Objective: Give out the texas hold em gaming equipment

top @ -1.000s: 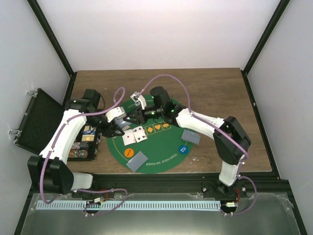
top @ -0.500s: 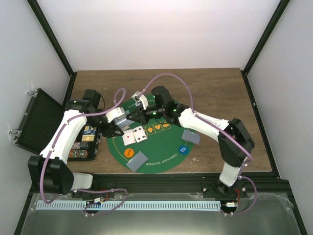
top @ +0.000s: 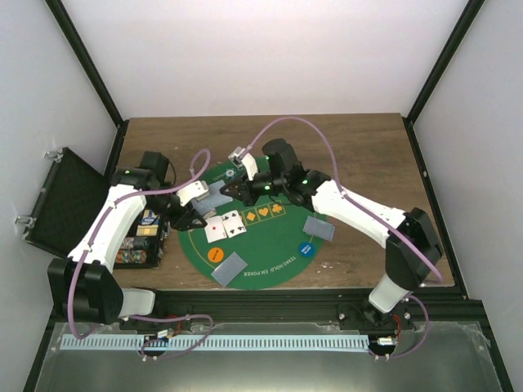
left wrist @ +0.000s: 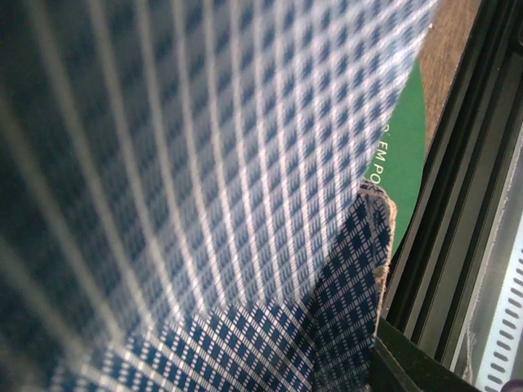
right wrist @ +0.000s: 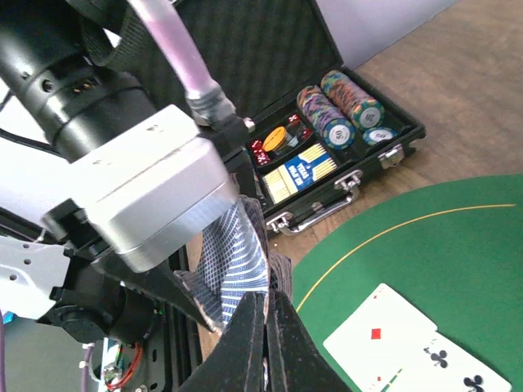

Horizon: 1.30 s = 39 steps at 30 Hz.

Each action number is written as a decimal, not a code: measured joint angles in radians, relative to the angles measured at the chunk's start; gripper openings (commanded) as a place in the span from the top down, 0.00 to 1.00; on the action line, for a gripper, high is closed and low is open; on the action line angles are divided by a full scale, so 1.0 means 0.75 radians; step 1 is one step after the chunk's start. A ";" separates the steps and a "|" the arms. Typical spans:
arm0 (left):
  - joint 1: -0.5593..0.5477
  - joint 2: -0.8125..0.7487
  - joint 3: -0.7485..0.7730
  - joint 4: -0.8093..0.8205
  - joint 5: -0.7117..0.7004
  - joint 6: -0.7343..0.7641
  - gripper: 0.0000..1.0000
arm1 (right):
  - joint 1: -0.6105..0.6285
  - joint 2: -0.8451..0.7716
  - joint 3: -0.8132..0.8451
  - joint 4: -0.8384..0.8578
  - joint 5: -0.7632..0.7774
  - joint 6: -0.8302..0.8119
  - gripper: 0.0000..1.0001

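Note:
My left gripper (top: 189,216) hangs over the left edge of the green poker mat (top: 270,245), shut on a deck of cards (right wrist: 200,287) with blue-grey checked backs. My right gripper (top: 231,189) meets it from the right, its jaws (right wrist: 265,300) pinched shut on the top card (right wrist: 239,255), which bends upward between the two grippers. That card's back (left wrist: 204,180) fills the left wrist view and hides the left fingers. Two face-up cards (top: 225,226) lie on the mat below the grippers. Face-down cards lie at the near edge (top: 230,268) and at the right (top: 319,228). An orange disc (top: 215,255) and a blue disc (top: 307,248) lie on the mat.
An open black case (top: 139,241) stands left of the mat, its lid (top: 61,196) leaning out. It holds stacks of chips (right wrist: 339,110), red dice and a boxed deck (right wrist: 304,170). A black frame rail (left wrist: 458,204) runs along the near table edge.
My right gripper has drawn back to the right and away, pulling the top card partly off the deck so it bends. The left arm has hardly moved.

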 measured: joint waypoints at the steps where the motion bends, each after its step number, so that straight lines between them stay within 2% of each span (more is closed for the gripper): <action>1: 0.004 0.000 -0.005 0.008 -0.001 -0.009 0.53 | -0.004 -0.019 -0.001 -0.014 0.010 -0.011 0.99; 6: 0.057 0.001 -0.017 0.048 -0.002 -0.054 0.53 | -0.026 -0.163 -0.010 -0.092 0.161 -0.164 0.99; 12: 0.139 0.001 -0.036 0.103 -0.002 -0.112 0.53 | -0.028 -0.320 -0.178 -0.065 0.550 -0.539 0.99; 18: 0.161 0.001 -0.046 0.128 -0.002 -0.149 0.52 | 0.005 -0.121 -0.314 0.077 0.941 -1.003 0.99; 22: 0.165 -0.002 -0.051 0.133 -0.001 -0.155 0.52 | 0.069 0.047 -0.410 0.213 1.125 -1.282 0.99; 25: 0.170 -0.010 -0.059 0.133 0.001 -0.156 0.52 | 0.113 0.135 -0.451 0.260 1.187 -1.416 0.99; 30: 0.170 -0.014 -0.062 0.133 0.002 -0.156 0.52 | 0.161 0.150 -0.519 0.304 1.175 -1.560 0.99; 39: 0.170 -0.014 -0.062 0.132 0.005 -0.154 0.52 | 0.167 0.211 -0.533 0.276 1.105 -1.667 0.99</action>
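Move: The right hand already pinches a playing card just off the deck in the left hand. The card's place on the mat, right of the four of clubs, lies about 24 cm below this hand, 5 cm ahead and 5 cm to its right. At mat height, the four of clubs is about 3 cm ahead and the diamond card 1 cm ahead, 5 cm left; the chip stack stands about 14 cm ahead. From the left hand that place is some 8 cm ahead, 14 cm right and 16 cm below. Still pinching its card, the right hand brings it down onto the printed row beside the four of clubs: up about 4 cm while drawing right, then forward-right and steeply down, some 26 cm, easing back about 4 cm late, fingers swinging from pointing left to steeply down. The left hand keeps the deck and shifts about 4 cm forward and left, turning slightly counter-clockwise. ##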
